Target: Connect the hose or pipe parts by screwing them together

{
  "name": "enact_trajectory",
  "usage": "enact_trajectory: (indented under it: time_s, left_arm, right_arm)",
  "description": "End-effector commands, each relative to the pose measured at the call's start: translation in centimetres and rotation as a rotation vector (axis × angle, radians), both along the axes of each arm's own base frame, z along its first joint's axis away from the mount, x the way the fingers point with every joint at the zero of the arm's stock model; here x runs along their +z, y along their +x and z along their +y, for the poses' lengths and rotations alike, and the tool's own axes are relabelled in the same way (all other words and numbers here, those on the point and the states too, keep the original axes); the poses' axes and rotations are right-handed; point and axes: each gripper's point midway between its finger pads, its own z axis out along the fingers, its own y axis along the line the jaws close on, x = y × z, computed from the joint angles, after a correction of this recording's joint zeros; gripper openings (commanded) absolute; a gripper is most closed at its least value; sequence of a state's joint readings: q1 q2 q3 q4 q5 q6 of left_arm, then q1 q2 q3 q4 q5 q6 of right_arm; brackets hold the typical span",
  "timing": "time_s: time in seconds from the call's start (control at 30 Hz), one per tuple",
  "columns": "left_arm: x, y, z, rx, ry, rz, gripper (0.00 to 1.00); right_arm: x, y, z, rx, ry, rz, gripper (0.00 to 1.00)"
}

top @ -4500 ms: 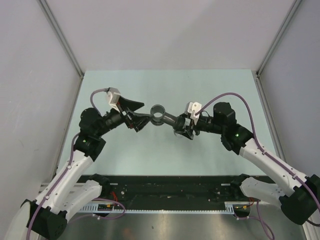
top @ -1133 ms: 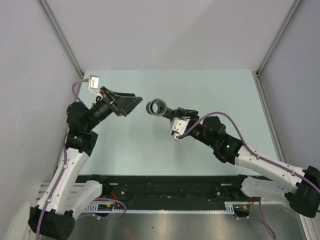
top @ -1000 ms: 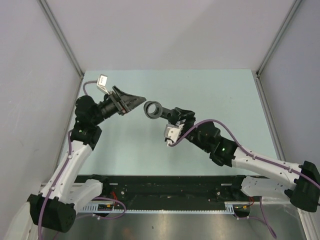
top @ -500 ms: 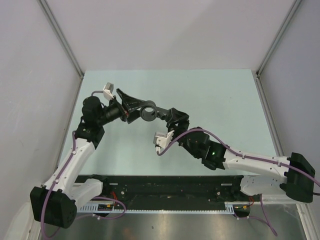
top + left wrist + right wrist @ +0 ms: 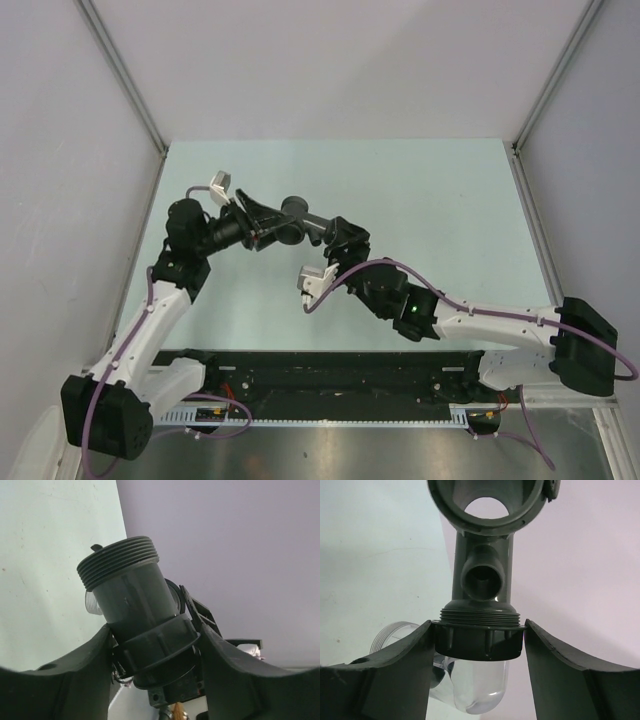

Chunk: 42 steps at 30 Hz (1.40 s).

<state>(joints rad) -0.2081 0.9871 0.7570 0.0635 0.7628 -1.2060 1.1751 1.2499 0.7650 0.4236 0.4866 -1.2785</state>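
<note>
A dark grey pipe part [image 5: 296, 211] hangs above the table between both grippers. In the right wrist view its wide mouth [image 5: 485, 505] is at the top and the angled branch [image 5: 481, 577] below it. My right gripper [image 5: 477, 630] is shut on its black threaded collar [image 5: 477, 641], with a clear bulb [image 5: 475, 690] hanging beneath. From the left wrist, the pipe's threaded end [image 5: 118, 560] points up and left. My left gripper [image 5: 154, 635] is shut on a ribbed collar [image 5: 157, 644], touching both fingers. From above, the left gripper [image 5: 268, 228] and right gripper [image 5: 335, 232] face each other.
The pale green table [image 5: 430, 200] is boxed in by grey walls with metal corner posts [image 5: 125, 85]. A black rail [image 5: 340, 375] runs along the near edge. A clear threaded tube end [image 5: 394, 635] shows behind the right gripper's left finger.
My right arm swung left, carrying the pipe part toward the left gripper. The left gripper moved in around the pipe's other collar and narrowed onto it.
</note>
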Motion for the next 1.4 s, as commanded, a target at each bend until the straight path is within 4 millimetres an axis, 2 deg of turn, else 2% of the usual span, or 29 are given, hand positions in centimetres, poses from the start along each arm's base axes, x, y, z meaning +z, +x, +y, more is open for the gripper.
enact_trajectory:
  time_s: [0.0,0.03,0.1,0.13,0.2,0.23,0.27,0.3,0.33,0.37,0.4,0.43,0.5,0.53,0.6,0.67,0.7,0.77,0.8,1.0,1.07,1.13,1.2,1.23,1.27,1.37]
  left_arm:
    - [2.2,0.1,0.7,0.033,0.076,-0.32,0.45]
    - [1.6,0.0,0.8,0.038,0.082,-0.338,0.41]
    - [2.6,-0.3,0.8,0.036,0.079,-0.473,0.4]
    - [1.8,-0.5,0.6,0.023,0.088,-0.496,0.38]
    - [2.2,-0.8,0.6,0.015,0.129,-0.635,0.38]
    - [1.5,-0.9,0.6,0.011,0.147,-0.66,0.38]
    - [1.8,-1.2,0.6,0.009,0.158,-0.721,0.39]
    - [2.0,-1.4,0.8,0.019,0.195,-0.804,0.4]
    - [1.4,-1.7,0.7,0.013,0.219,-0.842,0.47]
    - [1.4,-2.1,0.6,0.011,0.245,-0.907,0.48]
    - [0.9,-2.6,0.3,-0.018,0.307,-1.014,0.49]
    - [-0.2,-2.9,0.1,-0.038,0.338,-1.054,0.48]
    - [-0.9,-3.5,-0.1,-0.055,0.385,-1.141,0.48]
    - [-1.6,-3.6,-0.1,-0.055,0.396,-1.142,0.55]
    - [-1.5,-3.2,0.3,-0.001,0.425,-1.158,0.68]
    - [-1.7,-2.8,0.8,0.043,0.442,-1.151,0.71]
    - [-1.6,-2.3,1.2,0.086,0.445,-1.126,0.76]
    - [-0.5,-2.1,1.7,0.147,0.42,-1.092,0.85]
    - [0.1,-1.5,2.4,0.217,0.384,-1.019,0.87]
    - [2.3,-1.0,3.2,0.286,0.227,-0.773,0.89]
    - [2.8,-0.9,3.3,0.298,0.17,-0.658,0.89]
    - [3.8,-1.2,2.9,0.268,0.146,-0.663,0.9]
    - [3.7,-1.4,2.2,0.206,0.149,-0.658,0.91]
    - [4.3,-1.4,2.0,0.184,0.145,-0.659,0.9]
    - [3.6,-1.3,1.4,0.127,0.14,-0.617,0.9]
    - [3.2,-0.8,0.8,0.066,0.108,-0.479,0.89]
  right_arm:
    - [4.1,-1.0,0.4,0.089,0.238,0.063,0.0]
    - [4.1,-0.9,0.4,0.112,0.25,0.085,0.0]
    - [3.2,-1.2,0.6,0.143,0.256,0.151,0.0]
    - [3.3,-1.4,0.9,0.172,0.266,0.17,0.0]
    - [3.1,-1.6,1.0,0.197,0.296,0.226,0.0]
    - [3.4,-2.5,1.4,0.259,0.35,0.285,0.0]
    - [3.5,-1.8,0.7,0.258,0.377,0.312,0.0]
    - [3.3,-1.9,0.5,0.28,0.392,0.351,0.0]
    - [3.1,-3.1,1.2,0.383,0.428,0.449,0.0]
    - [3.5,-2.1,0.0,0.391,0.457,0.483,0.0]
    - [3.1,-2.2,-0.2,0.424,0.473,0.545,0.0]
    - [3.0,-3.6,0.4,0.513,0.49,0.631,0.0]
    - [2.8,-3.2,-0.4,0.532,0.505,0.684,0.0]
    - [2.6,-4.3,-0.1,0.609,0.488,0.733,0.0]
    - [2.3,-5.1,-0.4,0.672,0.482,0.813,0.0]
    - [2.0,-4.8,-0.6,0.651,0.487,0.819,0.0]
    - [1.7,-4.3,-0.8,0.615,0.486,0.812,0.0]
    - [1.5,-3.4,-1.1,0.553,0.486,0.779,0.0]
    - [1.7,-2.4,-1.7,0.484,0.504,0.741,0.0]
    - [3.4,1.3,-4.7,0.245,0.504,0.504,0.0]
    - [3.5,1.3,-4.5,0.218,0.461,0.446,0.0]
    - [3.6,1.8,-4.9,0.168,0.42,0.381,0.0]
    - [3.6,1.3,-4.6,0.178,0.39,0.366,0.0]
    - [3.4,1.2,-4.4,0.179,0.367,0.354,0.0]
    - [3.2,0.5,-3.8,0.199,0.347,0.354,0.0]
    - [2.8,0.5,-3.6,0.154,0.298,0.315,0.0]
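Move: About 9 cm to the left hand's right, 2 cm back and roughly level, is the stem nut already held in the right fingers. The left fingers are already shut on the ribbed end of the grey cross-pipe; its threaded end stands some 4 cm forward and 2 cm to the right of the left hand. From the right hand, the cross-pipe's middle lies about 8 cm left and 2 cm forward, level. Twisting against each other about the stem, the hands roll some 55 degrees each, left clockwise seen from behind, left drawing back 5 cm and down, right easing back and down 2–3 cm with its grip kept. The left fingers then open and let go, swinging forward and up, slightly left; the right, still holding the nut, shifts about 3 cm right and forward again, rolling partway back. ##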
